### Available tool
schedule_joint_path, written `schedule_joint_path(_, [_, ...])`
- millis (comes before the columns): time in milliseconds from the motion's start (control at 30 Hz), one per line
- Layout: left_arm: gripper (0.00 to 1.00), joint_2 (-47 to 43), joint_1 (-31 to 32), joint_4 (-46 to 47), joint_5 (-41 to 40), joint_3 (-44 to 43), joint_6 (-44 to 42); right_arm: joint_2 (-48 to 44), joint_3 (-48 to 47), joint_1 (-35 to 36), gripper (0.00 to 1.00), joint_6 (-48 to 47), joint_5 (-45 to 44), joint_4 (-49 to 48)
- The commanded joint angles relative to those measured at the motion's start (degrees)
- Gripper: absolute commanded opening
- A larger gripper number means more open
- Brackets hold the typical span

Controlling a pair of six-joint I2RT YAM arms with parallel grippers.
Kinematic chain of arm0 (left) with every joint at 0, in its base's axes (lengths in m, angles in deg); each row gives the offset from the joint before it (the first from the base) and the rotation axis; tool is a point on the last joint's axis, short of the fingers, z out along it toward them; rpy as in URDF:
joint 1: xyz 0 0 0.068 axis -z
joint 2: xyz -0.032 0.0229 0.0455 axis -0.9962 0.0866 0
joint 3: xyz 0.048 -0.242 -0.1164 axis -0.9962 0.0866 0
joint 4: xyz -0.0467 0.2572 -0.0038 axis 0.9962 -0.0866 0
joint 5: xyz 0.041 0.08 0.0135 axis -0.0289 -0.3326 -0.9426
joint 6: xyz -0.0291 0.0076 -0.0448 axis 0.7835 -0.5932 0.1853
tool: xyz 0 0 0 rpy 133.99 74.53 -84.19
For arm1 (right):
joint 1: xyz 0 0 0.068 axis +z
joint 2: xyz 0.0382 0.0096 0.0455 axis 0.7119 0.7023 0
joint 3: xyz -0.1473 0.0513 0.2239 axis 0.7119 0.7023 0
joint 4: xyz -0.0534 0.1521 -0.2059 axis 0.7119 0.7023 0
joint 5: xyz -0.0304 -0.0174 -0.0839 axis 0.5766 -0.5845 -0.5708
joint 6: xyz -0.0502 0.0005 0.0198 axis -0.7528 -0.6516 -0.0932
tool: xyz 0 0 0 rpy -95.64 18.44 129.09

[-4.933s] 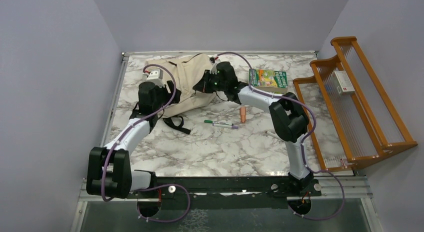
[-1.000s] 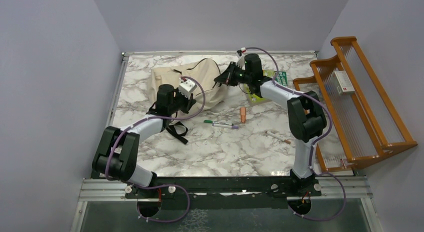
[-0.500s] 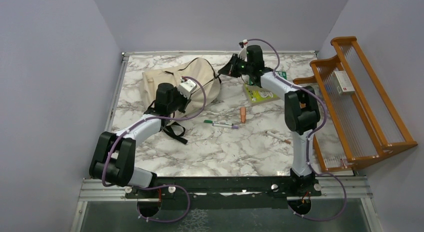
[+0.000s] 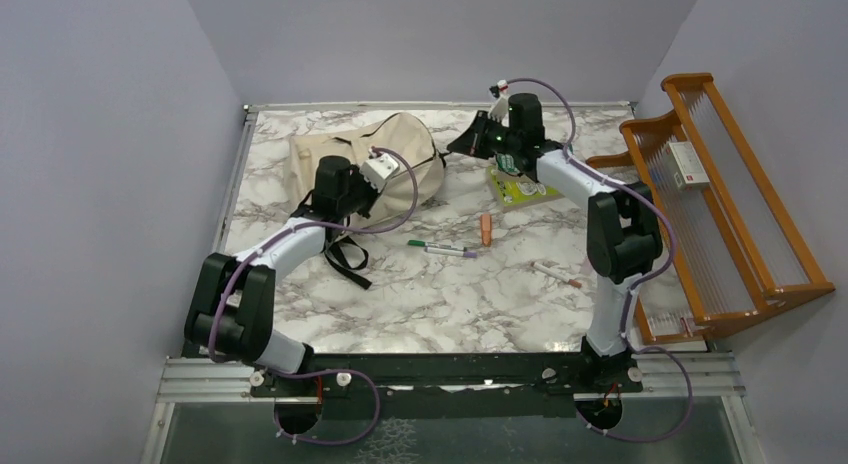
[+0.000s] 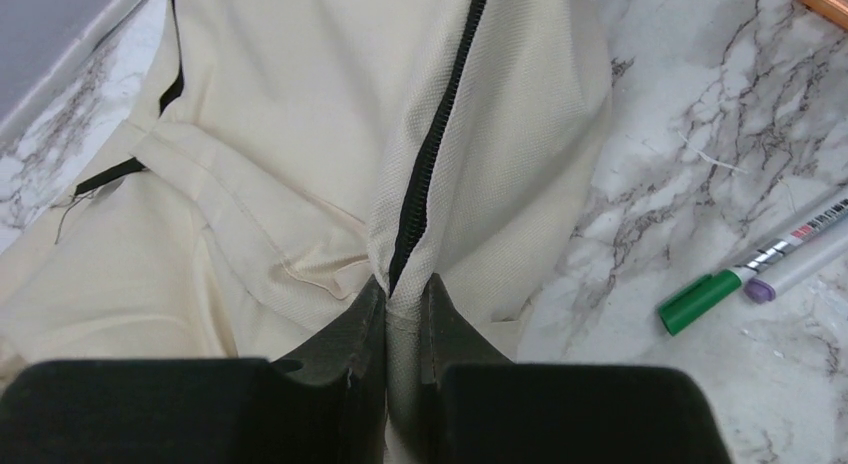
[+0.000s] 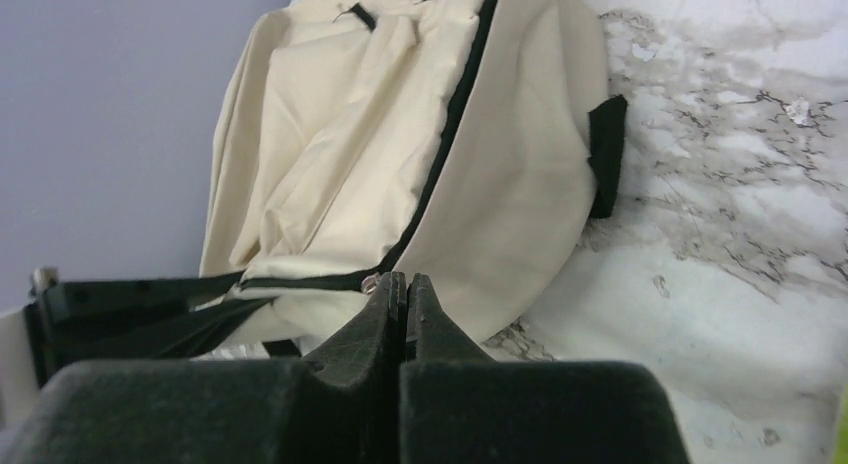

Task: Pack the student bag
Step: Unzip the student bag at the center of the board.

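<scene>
The student bag [image 4: 345, 154] is a beige backpack with a black zipper, bunched up at the table's back left. My left gripper [image 4: 372, 196] is at its near right side. In the left wrist view this gripper [image 5: 405, 289] is shut on a fold of bag [image 5: 290, 134] fabric at the zipper's [image 5: 430, 154] end. My right gripper [image 4: 458, 146] is at the bag's right edge. In the right wrist view it [image 6: 403, 281] is shut, with the small metal zipper pull [image 6: 373, 282] at its tips. The zipper line across the bag [image 6: 330, 164] looks closed.
A green book [image 4: 522, 187] lies under the right forearm. An orange eraser [image 4: 486, 228], a green and a purple marker [image 4: 443, 249] and a pen [image 4: 556, 274] lie mid-table. Black straps [image 4: 350, 256] trail toward the front. A wooden rack [image 4: 735, 204] stands along the right.
The right gripper has moved right and toward the back, drawing the bag's edge with it. The bag has risen into a rounder heap. The left gripper has closed on the bag fabric.
</scene>
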Motion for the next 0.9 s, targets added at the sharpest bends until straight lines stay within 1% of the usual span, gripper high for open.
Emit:
schedule_joint_path(0, [0.00,5.0,-2.3,0.8,1.8,-6.4,-6.3,-9.1,4.0,-2.4,0.01,-3.5,1.0,-3.6])
schedule_joint_path(233, [0.01,14.0,-6.2,-0.9,13.6,-16.9,-9.2,-15.6,12.1,-2.4,0.01,-3.2,5.5,-2.4])
schedule_joint_path(300, [0.09,15.8,-6.6,-2.4,14.7,-19.5,-9.4,-17.3,15.1,-2.4,0.01,-2.1,6.3,-3.7])
schedule_joint_path(333, [0.15,16.1,-6.7,-2.7,15.1,-20.1,-9.4,-17.9,16.1,-2.3,0.01,-1.7,6.6,-4.0])
schedule_joint_path(367, [0.24,16.0,-6.7,-2.3,15.5,-20.0,-9.3,-18.2,16.8,-2.3,0.01,-1.5,6.8,-4.0])
schedule_joint_path(400, [0.32,15.6,-6.7,-1.4,16.0,-19.2,-8.5,-18.4,17.2,-2.3,0.01,-1.5,7.0,-4.0])
schedule_joint_path(433, [0.35,14.7,-6.7,-0.3,17.2,-18.3,-7.4,-18.4,17.5,-2.3,0.01,-1.6,7.1,-4.0])
schedule_joint_path(567, [0.40,9.5,-6.6,4.4,25.3,-11.3,-4.2,-17.4,17.0,-2.3,0.01,-1.6,7.7,-3.9])
schedule_joint_path(633, [0.43,6.2,-6.1,5.7,29.3,-7.9,-4.0,-16.6,16.2,-2.4,0.01,-1.4,8.9,-4.1])
schedule_joint_path(733, [0.48,1.6,-4.3,5.7,30.1,-4.1,-6.4,-15.5,15.0,-2.3,0.01,-1.5,11.1,-3.9])
schedule_joint_path(867, [0.56,-0.4,-2.1,5.7,30.2,-2.5,-8.8,-14.6,14.1,-2.3,0.01,-2.0,13.0,-3.5])
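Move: The left hand holds the bag's edge at the near end of the zipper, the bag's middle some 9 cm ahead and 4 cm below. The zipper slider lies about 12 cm ahead and 15 cm right of the left hand, and 1 cm ahead and 2 cm left of the right hand, which already grips its pull. From the right hand, the orange marker lies 17 cm back, 8 cm right, and the books 8 cm back, 18 cm right, both some 15 cm lower. Left hand goes forward some 7 cm, releases the bag, retreats; right draws the zipper pull back about 7 cm. ##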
